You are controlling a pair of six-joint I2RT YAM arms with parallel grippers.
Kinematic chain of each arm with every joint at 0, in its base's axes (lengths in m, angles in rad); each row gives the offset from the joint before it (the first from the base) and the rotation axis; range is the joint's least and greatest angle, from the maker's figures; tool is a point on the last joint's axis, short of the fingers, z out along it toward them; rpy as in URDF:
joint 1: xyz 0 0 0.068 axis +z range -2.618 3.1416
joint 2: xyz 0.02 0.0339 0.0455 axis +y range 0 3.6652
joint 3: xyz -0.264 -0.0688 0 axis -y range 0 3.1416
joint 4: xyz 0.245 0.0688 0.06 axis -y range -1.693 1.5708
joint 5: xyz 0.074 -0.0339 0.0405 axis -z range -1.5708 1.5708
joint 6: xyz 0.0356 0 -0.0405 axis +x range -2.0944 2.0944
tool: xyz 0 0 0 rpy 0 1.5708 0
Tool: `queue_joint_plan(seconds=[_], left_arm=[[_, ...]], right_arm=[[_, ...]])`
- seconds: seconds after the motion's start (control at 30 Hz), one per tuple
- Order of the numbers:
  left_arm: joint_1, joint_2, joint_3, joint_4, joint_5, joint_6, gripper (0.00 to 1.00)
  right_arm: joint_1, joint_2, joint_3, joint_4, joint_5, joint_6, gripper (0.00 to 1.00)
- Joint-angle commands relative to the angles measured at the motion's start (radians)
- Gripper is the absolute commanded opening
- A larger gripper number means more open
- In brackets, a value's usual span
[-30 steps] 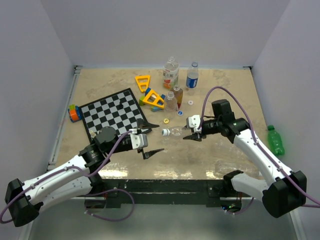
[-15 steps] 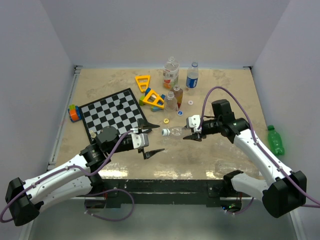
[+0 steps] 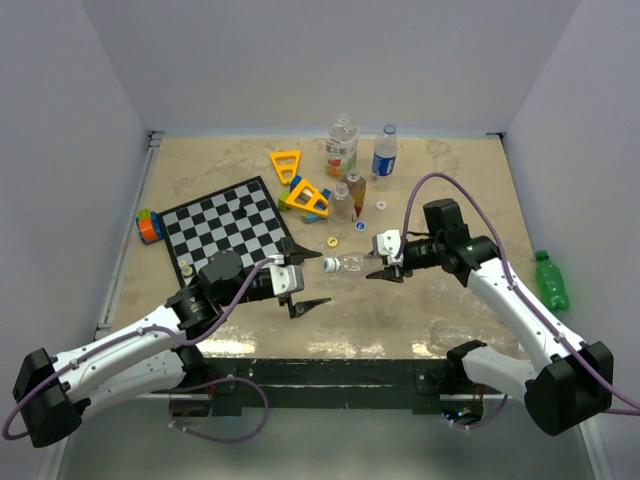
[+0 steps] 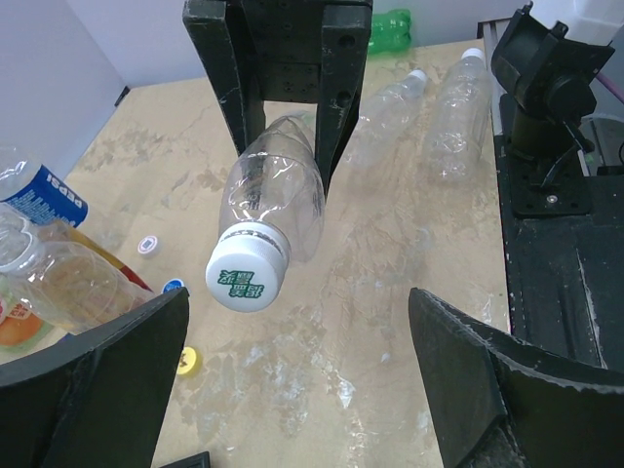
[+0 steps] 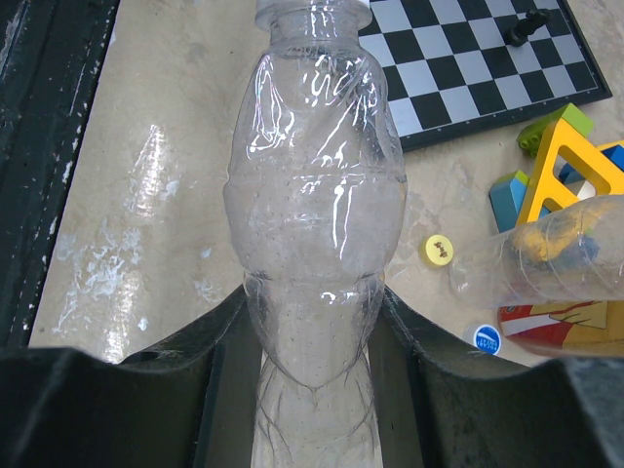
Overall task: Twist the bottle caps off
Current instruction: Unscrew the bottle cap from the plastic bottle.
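Note:
A clear unlabelled bottle (image 3: 350, 263) hangs level above the table, its body pinched between the fingers of my right gripper (image 3: 384, 268), which is shut on it. Its white cap (image 3: 329, 265) points left. In the right wrist view the bottle (image 5: 312, 185) runs up from the right gripper (image 5: 312, 327), with the cap cut off at the top edge. My left gripper (image 3: 310, 277) is open wide, level with the cap and just short of it. In the left wrist view the white cap (image 4: 248, 276) sits left of centre, slightly beyond the left gripper (image 4: 300, 304), touching neither finger.
A chessboard (image 3: 225, 225) lies at the left, with coloured blocks (image 3: 149, 226) beside it. Yellow triangular frames (image 3: 286, 165) and several upright bottles (image 3: 342, 147) stand behind. Loose caps (image 3: 333, 241) lie near them. Clear bottles (image 3: 450, 335) lie at the near edge. A green bottle (image 3: 550, 280) is at far right.
My left gripper has crept to the right, closer to the white cap, still wide open. The right arm and the bottle have not moved.

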Motion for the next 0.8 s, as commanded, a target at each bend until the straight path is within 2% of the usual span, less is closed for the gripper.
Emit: queue_joint_plan(seconds=[0.0,0.13,0.33,0.67,0.77], left_arm=[[0.001,0.005,0.026,0.057,0.015,0.004,0.98],[0.001,0.019,0.029,0.063,0.022,0.004,0.97],[0.001,0.069,0.052,0.079,0.029,0.001,0.88],[0.001,0.053,0.054,0.123,-0.063,-0.053,0.78],[0.001,0.053,0.061,0.119,-0.091,-0.071,0.72]], right_arm=[[0.003,-0.002,0.008,0.0,-0.001,-0.009,0.13],[0.003,-0.001,0.008,0.0,-0.001,-0.009,0.13],[0.003,-0.001,0.008,0.0,-0.001,-0.01,0.13],[0.001,-0.001,0.008,0.0,-0.001,-0.009,0.13],[0.003,0.001,0.008,0.0,-0.001,-0.009,0.13]])
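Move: The white cap on the bottle held by the right hand lies about 2 cm ahead of the left hand and 3 cm to its right, roughly level with it, just off the open fingertips. From the left hand, a yellow cap lies on the table some 13 cm ahead, 4 cm right and 18 cm down. The standing clear bottle is some 7 cm beyond the yellow cap and 3 cm right of it. The white cap is roughly 12 cm left of the right hand and slightly lower. Forward by about 1.5 cm, the left hand centres its fingers around the white cap, edging about 1 cm to the right on the way. It first dips some 1.5 cm, then comes most of the way back up while the wide-open fingers close by about a quarter, not yet gripping. The right hand stays still and keeps its grip on the bottle. ##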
